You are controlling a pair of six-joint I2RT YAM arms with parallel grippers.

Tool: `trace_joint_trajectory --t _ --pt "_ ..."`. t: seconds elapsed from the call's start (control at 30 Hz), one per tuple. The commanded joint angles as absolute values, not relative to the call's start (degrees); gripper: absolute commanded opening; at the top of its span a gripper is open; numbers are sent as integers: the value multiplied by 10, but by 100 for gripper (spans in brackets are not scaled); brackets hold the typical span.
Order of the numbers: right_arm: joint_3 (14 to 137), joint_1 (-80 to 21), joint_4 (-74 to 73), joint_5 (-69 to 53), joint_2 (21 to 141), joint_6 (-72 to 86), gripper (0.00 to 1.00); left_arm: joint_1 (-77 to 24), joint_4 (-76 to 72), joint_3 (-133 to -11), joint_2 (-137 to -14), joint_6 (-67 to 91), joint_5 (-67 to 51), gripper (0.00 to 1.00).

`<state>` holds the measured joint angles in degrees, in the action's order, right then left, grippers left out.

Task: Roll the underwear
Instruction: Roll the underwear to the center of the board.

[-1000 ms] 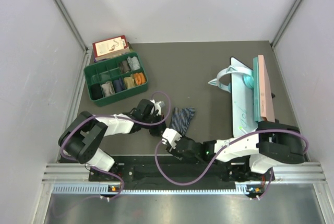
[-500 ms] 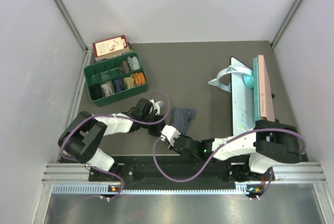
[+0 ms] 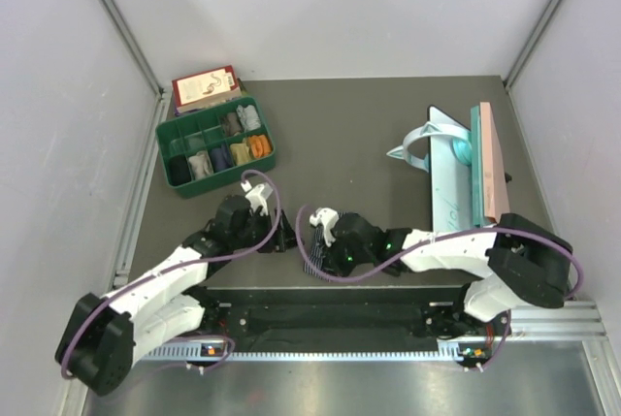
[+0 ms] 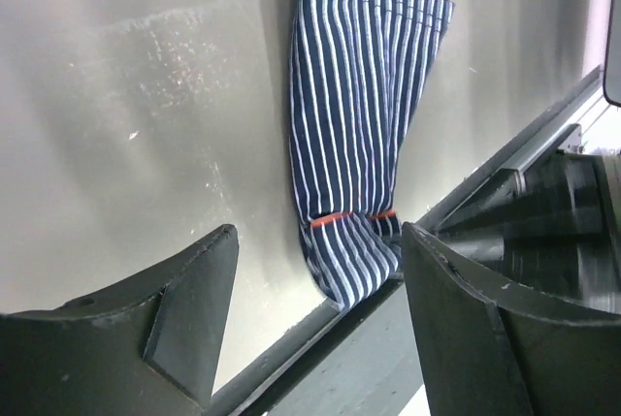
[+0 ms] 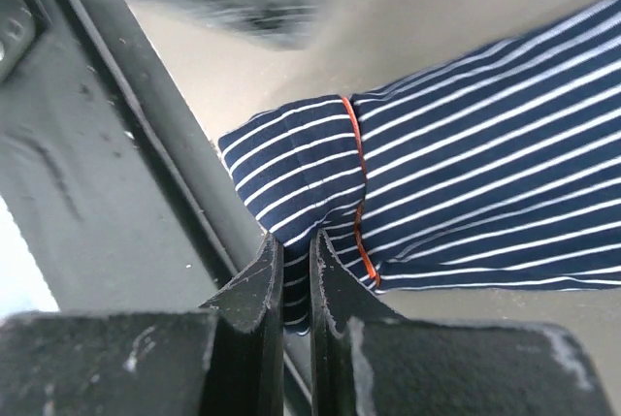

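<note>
The underwear point(image 4: 357, 96) is dark blue with thin white stripes and an orange seam. It lies stretched on the grey table with one end at the near edge. My right gripper point(image 5: 291, 253) is shut on that end of the underwear point(image 5: 466, 154), with cloth pinched between the fingertips. My left gripper point(image 4: 315, 280) stands open just short of the same end and holds nothing. In the top view the underwear point(image 3: 311, 259) shows only as a small striped patch beside the right gripper point(image 3: 317, 246). The left gripper point(image 3: 281, 238) is just left of it.
A green compartment tray point(image 3: 173, 135) with rolled cloths stands at the back left, with a red and white box point(image 3: 204, 86) behind it. A pale blue stand with a pink board point(image 3: 490, 164) occupies the right. The table's black front rail point(image 4: 505, 203) runs right beside the cloth.
The left gripper opened, let go of the cloth and pulled back to the left. The right gripper shut on the striped underwear, which now lies nearer the table's front edge.
</note>
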<state>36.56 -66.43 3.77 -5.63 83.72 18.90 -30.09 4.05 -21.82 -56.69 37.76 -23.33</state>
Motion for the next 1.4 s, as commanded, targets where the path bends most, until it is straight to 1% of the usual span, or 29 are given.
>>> trace_joint_trajectory --t 0.0,0.17,0.4,0.53,0.73,0.9,0.93,1.03,1.13,1.23,1.33,1.37 --pt "390 -599 35 -217 831 245 0 -301 17 -180 -505 359 -227 72" --pt "420 -531 2 -300 857 266 0 -321 -111 -118 -462 389 -236 73" --pt "454 -477 -50 -338 910 273 0 -386 -226 -94 -475 403 -178 74" --pt "454 -450 -50 -351 925 283 0 -408 -271 -90 -500 395 -137 75" --pt "463 -426 -55 -362 954 284 0 -424 -343 -89 -572 385 -141 74" --pt "470 -408 -54 -375 976 287 0 -438 -389 -84 -623 378 -142 70" --pt "471 -403 -54 -378 980 287 0 -438 -394 -84 -629 377 -141 68" --pt "477 -399 -55 -380 988 285 0 -439 -409 -81 -652 374 -144 64" --pt "484 -397 -57 -384 997 281 0 -439 -430 -81 -681 373 -146 63" --pt "490 -396 -60 -387 1006 279 0 -441 -457 -83 -712 372 -145 59" --pt "494 -394 -62 -388 1012 277 0 -441 -478 -86 -743 375 -137 51" --pt "494 -394 -61 -388 1011 278 0 -441 -480 -87 -751 379 -133 46"
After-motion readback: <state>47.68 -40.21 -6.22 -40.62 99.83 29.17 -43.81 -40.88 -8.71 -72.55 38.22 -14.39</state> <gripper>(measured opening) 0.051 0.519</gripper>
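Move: The right gripper already pinches the near end of the striped underwear; the middle of the underwear lies about 6 cm ahead of it, straight ahead and 2 cm lower, while the table's near edge runs some 4 cm behind. From the open left gripper, the underwear's near end is roughly 6 cm back, 7 cm right and 5 cm below. The green box stands about 22 cm ahead and 18 cm left of the left gripper. Keep the right fingers shut on the near end and roll it forward over the underwear, about 6 cm forward and slightly right in a low arc, turning the wrist some 40 degrees top-forward. Meanwhile, draw the left gripper back a little, then swing it about 5 cm right in a small rise and lower it to the roll's left side, fingers starting to close. ##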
